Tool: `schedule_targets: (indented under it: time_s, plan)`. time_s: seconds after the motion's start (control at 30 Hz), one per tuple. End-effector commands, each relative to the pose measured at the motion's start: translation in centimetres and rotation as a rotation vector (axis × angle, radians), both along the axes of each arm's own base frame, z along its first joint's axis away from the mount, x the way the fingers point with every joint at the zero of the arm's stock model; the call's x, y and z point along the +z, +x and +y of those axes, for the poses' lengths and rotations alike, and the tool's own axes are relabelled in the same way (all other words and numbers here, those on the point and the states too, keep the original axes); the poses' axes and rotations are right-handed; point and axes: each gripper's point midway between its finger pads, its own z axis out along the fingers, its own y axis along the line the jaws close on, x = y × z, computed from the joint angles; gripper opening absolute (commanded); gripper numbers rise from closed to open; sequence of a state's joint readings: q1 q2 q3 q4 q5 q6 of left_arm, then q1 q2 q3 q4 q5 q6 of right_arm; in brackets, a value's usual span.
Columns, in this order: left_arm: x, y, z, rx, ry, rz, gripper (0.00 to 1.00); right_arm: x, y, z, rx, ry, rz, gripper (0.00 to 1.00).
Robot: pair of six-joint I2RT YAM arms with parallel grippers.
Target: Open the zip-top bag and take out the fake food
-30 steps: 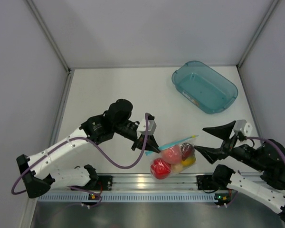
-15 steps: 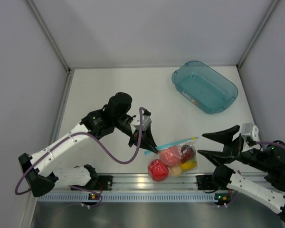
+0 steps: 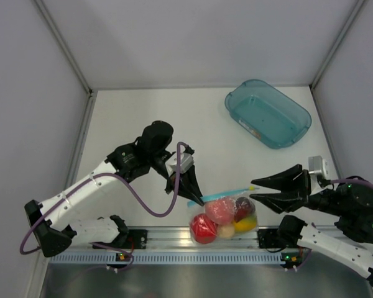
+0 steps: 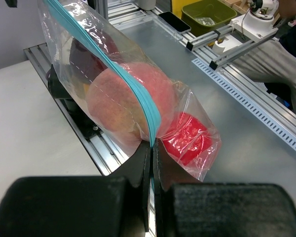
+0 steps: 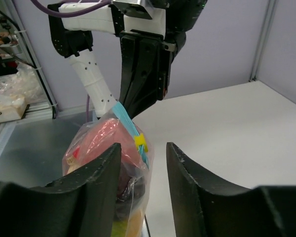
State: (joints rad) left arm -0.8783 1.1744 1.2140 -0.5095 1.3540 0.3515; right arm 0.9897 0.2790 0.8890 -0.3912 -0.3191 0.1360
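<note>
The zip-top bag (image 3: 224,214) hangs from my left gripper (image 3: 198,197), which is shut on the left end of its teal zip strip (image 4: 138,101). It holds the fake food: a pinkish peach ball (image 3: 221,210), a red ball (image 3: 204,228), a dark red piece (image 3: 243,207) and a yellow-orange piece (image 3: 246,223). My right gripper (image 3: 255,190) is open at the strip's right end. In the right wrist view the bag (image 5: 106,148) and its yellow slider (image 5: 140,142) sit just ahead of my open right gripper (image 5: 143,154), near the left finger (image 5: 96,173).
A teal translucent tub (image 3: 267,113) stands at the back right of the white table. The bag hangs over the metal rail (image 3: 174,236) at the table's near edge, between the two arm bases. Grey walls close the left, back and right sides.
My left gripper has carried the bag slightly toward the near edge. My right gripper drew back, then moved left up to the slider end of the zip strip.
</note>
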Motion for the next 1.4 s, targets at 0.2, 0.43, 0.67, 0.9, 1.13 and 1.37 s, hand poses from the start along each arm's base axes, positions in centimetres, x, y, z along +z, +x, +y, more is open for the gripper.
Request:
schedule_targets:
  time_s: [0.2,0.43,0.67,0.9,1.13,1.37]
  plan:
    - [1.8,-0.3,0.4,-0.032,-0.083,-0.06,0.0,0.4,-1.9,1.3,0.137,0.031,-0.038,0.34]
    - [2.2,-0.4,0.5,-0.039,-0.094,-0.063,0.0,-1.1,-0.8,1.1,0.074,0.0,0.002,0.41]
    - [2.3,-0.4,0.5,-0.044,-0.101,-0.069,0.0,-1.9,-0.2,0.5,0.028,0.015,0.048,0.49]
    - [2.5,-0.3,0.4,-0.045,-0.105,-0.07,0.0,-2.1,-1.0,0.8,0.076,0.031,0.058,0.39]
    - [2.7,-0.2,0.3,-0.033,-0.11,-0.084,0.0,-2.0,-1.1,0.8,0.082,0.036,0.069,0.21]
    - [2.0,0.1,0.2,-0.021,-0.095,-0.078,0.0,-1.5,-1.4,0.7,0.091,0.047,0.064,0.1]
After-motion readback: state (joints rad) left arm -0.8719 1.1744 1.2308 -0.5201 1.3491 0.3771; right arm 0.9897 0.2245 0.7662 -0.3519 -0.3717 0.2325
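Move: The slider end of the zip strip is almost between my open right fingertips, about 1 cm to the left and 1 cm below. In the hanging bag, the dark fruit sits roughly 2 cm back, 3 cm left and 6 cm below that hand; the peach is about 4 cm back, 9 cm left and 5 cm below. From my left hand, which already grips the strip's other end, the slider end lies some 15 cm right, 3 cm ahead and 3 cm above. My right hand sinks about 3 cm beside the bag's slider end. It first jogs about 1.5 cm left and 1 cm back, then eases partly back as the fingers reopen a little, and the wrist tips about 5 degrees. Low enough, I close the half-open fingers and pinch the strip end just under the yellow slider, while my left hand stays put and keeps its pinch. ##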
